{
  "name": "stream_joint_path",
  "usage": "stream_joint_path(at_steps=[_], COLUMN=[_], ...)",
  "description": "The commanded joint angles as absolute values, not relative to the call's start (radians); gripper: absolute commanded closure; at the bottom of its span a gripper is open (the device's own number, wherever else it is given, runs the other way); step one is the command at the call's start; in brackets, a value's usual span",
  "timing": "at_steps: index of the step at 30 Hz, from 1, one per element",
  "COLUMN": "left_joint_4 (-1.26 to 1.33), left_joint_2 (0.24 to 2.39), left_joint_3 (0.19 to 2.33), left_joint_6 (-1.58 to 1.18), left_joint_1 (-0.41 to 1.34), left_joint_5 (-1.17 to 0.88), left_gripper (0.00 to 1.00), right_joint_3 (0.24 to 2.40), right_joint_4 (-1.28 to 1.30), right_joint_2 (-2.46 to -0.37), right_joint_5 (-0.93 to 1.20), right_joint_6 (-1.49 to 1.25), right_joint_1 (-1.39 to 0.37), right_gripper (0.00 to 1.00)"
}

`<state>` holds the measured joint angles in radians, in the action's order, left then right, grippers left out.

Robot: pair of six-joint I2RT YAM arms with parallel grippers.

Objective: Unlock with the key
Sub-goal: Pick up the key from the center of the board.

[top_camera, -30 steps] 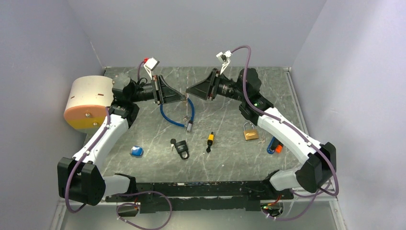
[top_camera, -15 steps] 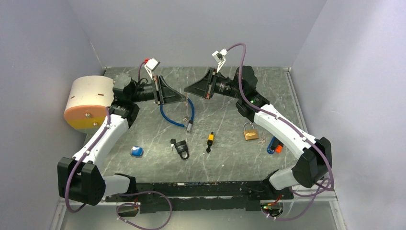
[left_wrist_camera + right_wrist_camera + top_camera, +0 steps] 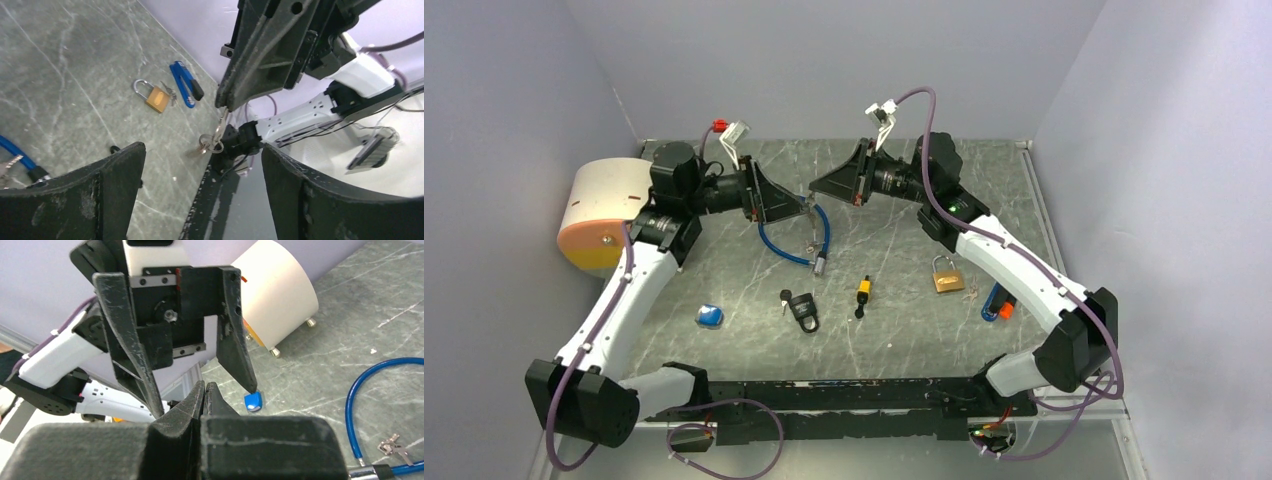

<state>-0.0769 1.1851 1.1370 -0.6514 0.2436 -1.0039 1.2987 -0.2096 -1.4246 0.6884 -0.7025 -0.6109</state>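
A small silver key (image 3: 220, 126) with a ring (image 3: 210, 144) hangs from the tip of my right gripper (image 3: 220, 106), which is shut on it above the table's far middle (image 3: 815, 188). In the right wrist view its jaws (image 3: 205, 388) are pressed together and hide the key. My left gripper (image 3: 803, 206) faces it tip to tip and is wide open (image 3: 200, 150), its fingers (image 3: 235, 340) on either side of the right gripper's tip without touching the key. A brass padlock (image 3: 946, 277) lies on the table at the right, a black padlock (image 3: 803, 308) nearer the middle.
A blue cable lock (image 3: 792, 243) with its own keys (image 3: 395, 445) lies under the two grippers. A yellow-and-black piece (image 3: 863, 291), a small blue object (image 3: 710, 316), a blue-and-orange lock (image 3: 997, 303) and a white-and-yellow drum (image 3: 604, 212) at far left are also on the table.
The right gripper closed on the key while the left gripper held it; the left gripper then opened and let go, and the left arm shifted slightly left.
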Motion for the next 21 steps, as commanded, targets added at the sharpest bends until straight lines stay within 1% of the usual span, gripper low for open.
stream_joint_path(at_steps=[1, 4, 5, 8, 14, 17, 18, 21], left_joint_4=[-0.162, -0.104, -0.075, 0.048, 0.119, 0.232, 0.267, 0.304], left_joint_2=[1.141, 1.136, 1.134, 1.131, 1.139, 1.149, 1.152, 1.154], left_joint_3=[1.192, 1.182, 1.171, 1.132, 1.109, 1.078, 1.064, 1.040], left_joint_6=[-0.525, -0.558, -0.587, -0.665, -0.723, -0.790, -0.822, -0.851], left_joint_1=[0.247, 0.247, 0.247, 0.247, 0.247, 0.251, 0.253, 0.255], left_joint_5=[-0.988, -1.033, -1.048, -1.105, -1.146, -1.208, -1.222, -1.237], left_gripper=[0.14, 0.26, 0.32, 0.42, 0.58, 0.63, 0.67, 0.70], right_joint_3=[1.366, 1.376, 1.381, 1.395, 1.395, 1.394, 1.390, 1.379], right_joint_4=[-0.148, -0.117, -0.112, -0.112, -0.178, -0.182, -0.192, -0.212], right_joint_2=[-1.386, -1.382, -1.383, -1.392, -1.408, -1.417, -1.419, -1.416], right_joint_5=[0.747, 0.794, 0.811, 0.852, 0.901, 0.912, 0.917, 0.919], right_joint_6=[-0.586, -0.527, -0.518, -0.518, -0.590, -0.609, -0.616, -0.631], right_joint_1=[-0.609, -0.609, -0.610, -0.609, -0.611, -0.611, -0.611, -0.611], right_gripper=[1.00, 1.00, 1.00, 1.00, 1.00, 1.00, 1.00, 1.00])
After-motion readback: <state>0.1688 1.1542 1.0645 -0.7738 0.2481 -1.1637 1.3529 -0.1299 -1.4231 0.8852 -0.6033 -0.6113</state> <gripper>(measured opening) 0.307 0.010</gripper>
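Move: The key, with its ring, is already pinched in my right fingertips, about 2 cm to the left of my right hand point and 1 cm back. From my open left hand it lies about 3 cm right, 1 cm ahead and 1 cm up. Far below my left hand, some 33 cm down, lie the blue cable lock, centred about 6 cm ahead and 2 cm left, and the black lock, roughly 10 cm back and straight below. I narrow my left fingers around the key's ring end, from nearly wide open to about a third, without shutting them, while carrying that hand some 3 cm back and 1.5 cm up. My right hand keeps its shut grip and comes back about 3.5 cm alongside, turning some 10 degrees counter-clockwise as the left turns about as much clockwise. ##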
